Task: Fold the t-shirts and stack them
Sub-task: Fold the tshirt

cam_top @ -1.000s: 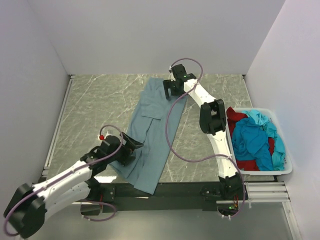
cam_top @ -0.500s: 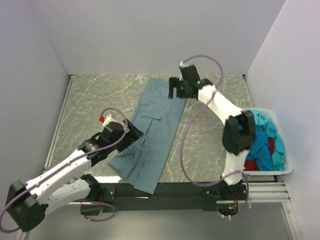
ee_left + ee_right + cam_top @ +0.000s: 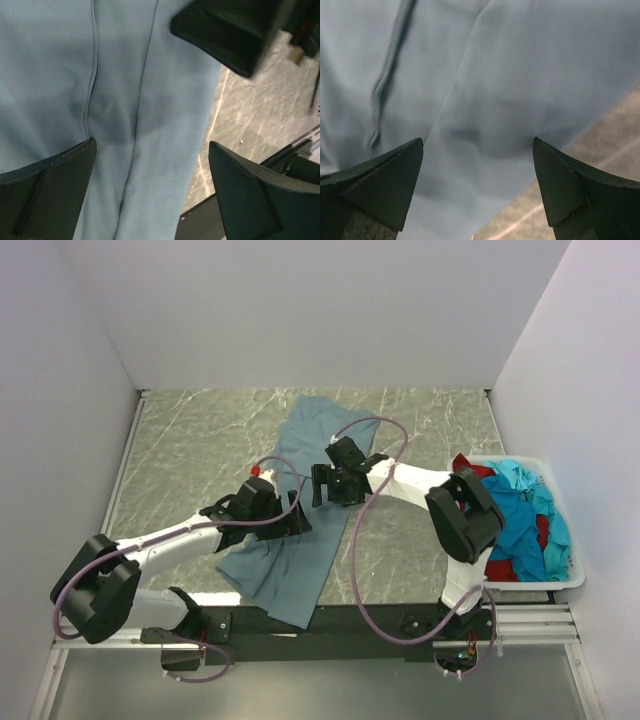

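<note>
A grey-blue t-shirt [image 3: 308, 435] lies folded into a long strip, running from the back middle of the table to its front edge. My left gripper [image 3: 293, 521] hovers open over the strip's middle, slightly toward the front; in the left wrist view the cloth [image 3: 125, 75] and its right edge show between the fingers [image 3: 50, 195]. My right gripper [image 3: 321, 486] stands open just behind it, over the same cloth [image 3: 520, 75] near its right edge, and holds nothing. Turquoise [image 3: 505, 522] and dark red [image 3: 468, 470] t-shirts lie crumpled in the bin.
A white plastic bin [image 3: 573, 582] stands at the table's right side, near the wall. The marbled table top [image 3: 190, 450] shows on both sides of the strip. The right gripper's black body [image 3: 235, 30] hangs close in front of the left wrist camera.
The right gripper has come from the shirt's far end down to its middle. The left gripper has moved right and back onto the strip. Both now sit close together.
</note>
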Motion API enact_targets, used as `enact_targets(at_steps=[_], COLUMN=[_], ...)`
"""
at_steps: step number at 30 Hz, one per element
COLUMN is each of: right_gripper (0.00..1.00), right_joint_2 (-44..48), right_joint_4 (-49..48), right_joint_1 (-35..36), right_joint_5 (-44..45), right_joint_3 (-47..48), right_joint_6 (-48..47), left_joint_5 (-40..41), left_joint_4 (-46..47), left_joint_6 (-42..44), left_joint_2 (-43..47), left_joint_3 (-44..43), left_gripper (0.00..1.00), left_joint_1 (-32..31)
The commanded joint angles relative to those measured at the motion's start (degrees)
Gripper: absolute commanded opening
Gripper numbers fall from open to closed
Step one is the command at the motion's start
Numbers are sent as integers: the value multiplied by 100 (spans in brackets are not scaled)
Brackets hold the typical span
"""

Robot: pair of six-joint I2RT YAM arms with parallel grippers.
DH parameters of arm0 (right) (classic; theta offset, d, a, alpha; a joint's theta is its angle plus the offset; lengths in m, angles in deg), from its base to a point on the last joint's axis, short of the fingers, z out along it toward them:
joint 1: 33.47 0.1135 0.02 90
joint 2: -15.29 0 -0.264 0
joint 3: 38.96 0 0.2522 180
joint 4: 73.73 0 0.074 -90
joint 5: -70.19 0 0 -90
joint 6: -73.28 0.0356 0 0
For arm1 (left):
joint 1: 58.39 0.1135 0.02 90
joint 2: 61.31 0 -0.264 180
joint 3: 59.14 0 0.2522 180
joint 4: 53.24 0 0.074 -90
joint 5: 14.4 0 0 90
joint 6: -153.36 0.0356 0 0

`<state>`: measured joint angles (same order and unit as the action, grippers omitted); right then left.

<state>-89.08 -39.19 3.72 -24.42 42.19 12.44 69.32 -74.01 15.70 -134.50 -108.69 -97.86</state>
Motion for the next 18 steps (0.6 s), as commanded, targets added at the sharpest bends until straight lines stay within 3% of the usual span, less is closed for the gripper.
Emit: enact_targets(at_steps=[1, 7, 13, 18], right_gripper=[96, 95, 95, 95], right_joint_2=[-388, -873, -1497, -2234], right_joint_4=[-56, 146, 356, 813], right_joint_1=[-106, -370, -669, -1081], right_joint_5=[144, 56, -120, -243], right_joint_3=[440, 906, 1635, 2777], right_joint_6=[89, -78, -447, -780], left_joint_5=[-146, -57, -1014, -1630], left_joint_4=[375, 480, 1384, 2203], left_joint_6=[424, 459, 179, -243], left_joint_2=[-125, -713, -1609, -2199], left_joint_3=[19, -7, -155, -454], left_gripper=[99, 99, 99, 98], left_joint_1=[26, 35, 44, 53])
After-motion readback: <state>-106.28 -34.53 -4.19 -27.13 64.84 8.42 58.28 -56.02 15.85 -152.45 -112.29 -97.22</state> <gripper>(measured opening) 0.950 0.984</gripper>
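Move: The left hand is open some 4 cm above the t-shirt, whose middle lies about 2 cm ahead and 3 cm to its right; the shirt's near end is roughly 22 cm back, straight behind it, and the left near corner 11 cm back and 17 cm left. The right hand is open just above the cloth, the shirt's middle about 11 cm to its left and 4 cm back, the far end some 22 cm ahead and 2 cm left. With open fingertips the right hand presses down on the t-shirt and strokes it forward about 10 cm towards the far end, staying low. The left hand first sinks some 3 cm onto the cloth, then drags it to the right about 5 cm and a little forward, swinging slightly clockwise; both grippers stay wide open. ##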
